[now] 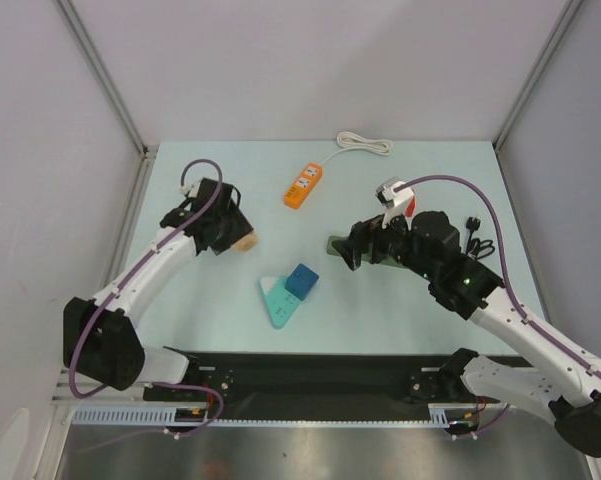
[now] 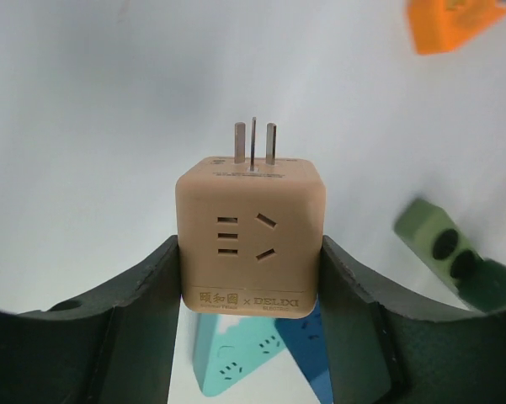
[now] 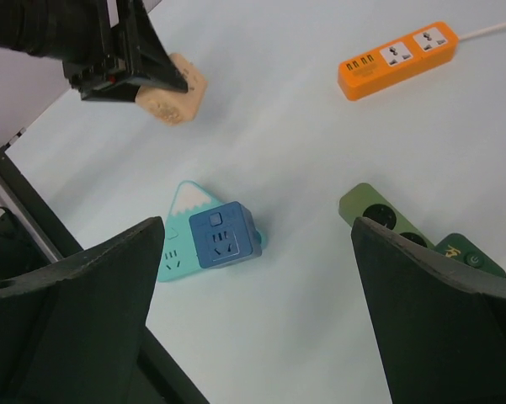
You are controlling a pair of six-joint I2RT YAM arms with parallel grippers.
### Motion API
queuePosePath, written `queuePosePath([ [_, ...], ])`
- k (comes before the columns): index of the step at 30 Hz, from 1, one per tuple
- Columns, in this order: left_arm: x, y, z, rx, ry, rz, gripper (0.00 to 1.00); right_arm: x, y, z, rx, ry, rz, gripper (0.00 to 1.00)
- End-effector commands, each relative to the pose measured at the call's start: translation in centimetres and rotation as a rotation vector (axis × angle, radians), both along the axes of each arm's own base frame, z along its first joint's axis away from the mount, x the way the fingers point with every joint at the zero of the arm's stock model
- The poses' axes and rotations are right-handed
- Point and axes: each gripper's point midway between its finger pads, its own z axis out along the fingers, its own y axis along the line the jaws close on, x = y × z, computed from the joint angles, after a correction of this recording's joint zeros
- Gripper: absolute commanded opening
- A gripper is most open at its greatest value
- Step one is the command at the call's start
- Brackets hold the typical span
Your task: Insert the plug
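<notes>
My left gripper (image 1: 238, 237) is shut on a tan cube plug adapter (image 2: 251, 236), held above the table with its three prongs (image 2: 254, 143) pointing away from the wrist. The adapter also shows in the top view (image 1: 245, 240) and the right wrist view (image 3: 175, 99). My right gripper (image 1: 352, 248) is open and empty, hovering over the table by a dark green power strip (image 1: 372, 255), which also shows in the right wrist view (image 3: 387, 220). A teal mountain-shaped socket (image 1: 276, 299) lies mid-table with a blue cube adapter (image 1: 302, 282) plugged on it.
An orange power strip (image 1: 304, 186) with a white coiled cord (image 1: 365, 143) lies at the back centre. A black plug and cable (image 1: 476, 240) lie at the right, behind my right arm. Grey walls enclose the table on three sides.
</notes>
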Motion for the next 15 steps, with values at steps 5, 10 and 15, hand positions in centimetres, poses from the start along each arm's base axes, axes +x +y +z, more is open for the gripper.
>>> queuePosePath([
  [5, -1.8, 3.3, -4.7, 0.015, 0.141, 0.311, 0.0, 1.0, 0.5, -2.6, -0.08, 0.034, -0.058, 1.0],
  [10, -3.3, 4.3, -7.2, 0.045, 0.27, 0.45, 0.0, 0.5, 1.7, -4.0, -0.085, 0.031, -0.019, 1.0],
  [15, -3.9, 3.5, -8.5, -0.023, 0.389, 0.474, 0.0, -0.5, 4.8, -5.1, -0.094, -0.093, 0.075, 1.0],
])
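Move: The left hand, already gripping the beige plug, has the teal triangular socket about 9 cm back, 6 cm to its right and 14 cm below; the blue plug, on the triangle's outer right corner, is some 5 cm back, 10 cm right and 11 cm down. From the open right hand the blue plug lies about 7 cm left, 2 cm ahead and 23 cm below, the teal socket 11 cm left and 2 cm back, and the green strip 11 cm ahead and 7 cm right. Keeping its pinch on the beige plug, the left hand sinks about 9 cm towards the table on the teal socket's left side, easing back and left on the way while its fingers tip some 20 degrees further down and the hand swings counter-clockwise. The right hand, fingers staying wide open, drops about 6 cm and drifts left towards the blue plug. ##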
